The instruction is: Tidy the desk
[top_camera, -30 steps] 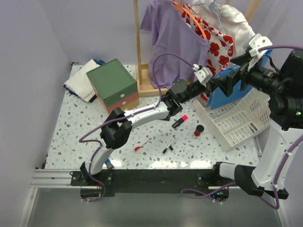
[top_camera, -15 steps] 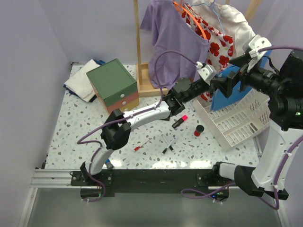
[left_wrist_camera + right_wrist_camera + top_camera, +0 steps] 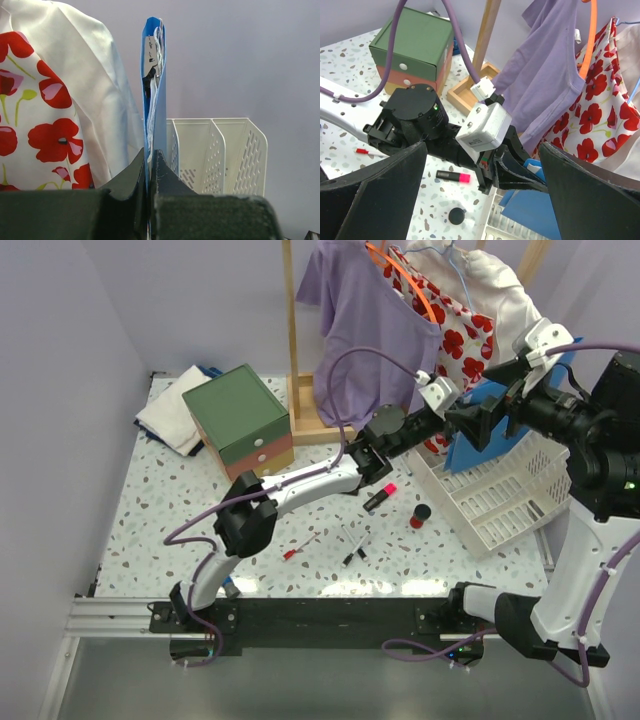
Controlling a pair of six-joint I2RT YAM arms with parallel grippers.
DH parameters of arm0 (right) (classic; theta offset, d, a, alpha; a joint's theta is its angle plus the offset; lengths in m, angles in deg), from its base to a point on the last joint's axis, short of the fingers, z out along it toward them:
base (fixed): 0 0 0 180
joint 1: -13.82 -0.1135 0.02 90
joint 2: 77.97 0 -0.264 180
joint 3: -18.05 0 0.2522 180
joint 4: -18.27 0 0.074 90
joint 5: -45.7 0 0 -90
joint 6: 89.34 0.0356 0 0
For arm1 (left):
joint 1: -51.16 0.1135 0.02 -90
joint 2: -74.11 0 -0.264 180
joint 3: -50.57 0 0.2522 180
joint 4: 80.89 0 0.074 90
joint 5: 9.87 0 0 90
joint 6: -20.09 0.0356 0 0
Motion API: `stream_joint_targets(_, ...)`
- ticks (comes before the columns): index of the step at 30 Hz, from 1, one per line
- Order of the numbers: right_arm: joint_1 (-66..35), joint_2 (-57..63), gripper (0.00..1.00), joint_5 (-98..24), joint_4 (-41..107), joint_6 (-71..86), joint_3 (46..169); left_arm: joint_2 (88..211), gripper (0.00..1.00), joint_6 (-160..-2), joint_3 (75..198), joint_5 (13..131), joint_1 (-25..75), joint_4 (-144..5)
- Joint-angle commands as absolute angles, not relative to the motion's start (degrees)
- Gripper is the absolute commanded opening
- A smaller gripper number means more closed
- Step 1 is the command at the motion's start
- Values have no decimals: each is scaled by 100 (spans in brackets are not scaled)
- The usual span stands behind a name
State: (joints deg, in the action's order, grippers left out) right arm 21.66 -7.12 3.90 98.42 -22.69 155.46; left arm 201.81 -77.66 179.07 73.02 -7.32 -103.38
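The desk [image 3: 170, 530] is a white speckled tabletop. My left gripper [image 3: 462, 420] is shut on the lower edge of a blue folder [image 3: 480, 445], which stands upright over the near end of a white slotted file tray [image 3: 510, 500]. In the left wrist view the folder [image 3: 159, 100] rises edge-on from the closed fingertips [image 3: 149, 155], with the tray [image 3: 220, 155] behind. My right gripper [image 3: 497, 400] hangs open just right of the folder. Its fingers [image 3: 482, 145] frame the left gripper [image 3: 530, 180] and folder [image 3: 535, 210] without touching them.
A pink-tipped marker [image 3: 380, 498], a black-and-red cap [image 3: 420, 515], two dark pens [image 3: 355, 543] and a red pen [image 3: 298, 548] lie on the desk. At the back stand a green drawer box [image 3: 240, 420], folded cloths [image 3: 175, 410] and a wooden clothes rack with hanging garments [image 3: 400, 310].
My left arm has barely moved the blue folder. The right gripper has barely moved, staying open.
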Motion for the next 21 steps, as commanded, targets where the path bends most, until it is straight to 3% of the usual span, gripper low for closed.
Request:
stream_joint_targets(1, 2191, -784, 99, 597, 9769, -2175, 15512, 20330, 0, -7545, 18175, 7486, -755, -11116)
stream_joint_targets(13, 2191, -836, 99, 729, 9751, -2210, 15354, 20709, 0, -7474, 18175, 7442, -720, -11019)
stream_joint_targets(16, 2191, -863, 99, 747, 9742, -2210, 15310, 20630, 30, -7562, 18166, 7521, -711, -10949)
stream_joint_targets(17, 2182, -863, 99, 755, 9734, -2210, 15284, 20586, 58, -7588, 18149, 7538, -711, -10914)
stream_joint_targets(19, 2191, -906, 99, 764, 9725, -2245, 15257, 20403, 70, -7606, 18131, 7521, -694, -10783)
stream_joint_targets(21, 2191, -915, 99, 782, 9751, -2254, 15275, 20192, 72, -7685, 18035, 7434, -633, -10695)
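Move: The left hand grips the near edge of the blue folder; the white rack slot it is going to has its middle about 14 cm to the right, 8 cm ahead and some 25 cm below. The floral dress hangs about 13 cm ahead and 6 cm right, roughly level with the hand. The red-and-black jar stands 3 cm back, 1 cm right and 35 cm below. From the right hand, the slot is about 17 cm ahead, 15 cm right and 38 cm down. Lower the blue folder with the left gripper about 10 cm into the white rack's slot, drifting a little right and forward and tipping the fingers slightly down while keeping the pinch. At the bottom, open the fingers well clear of the folder's near edge, then start to rise by a centimetre or so. ##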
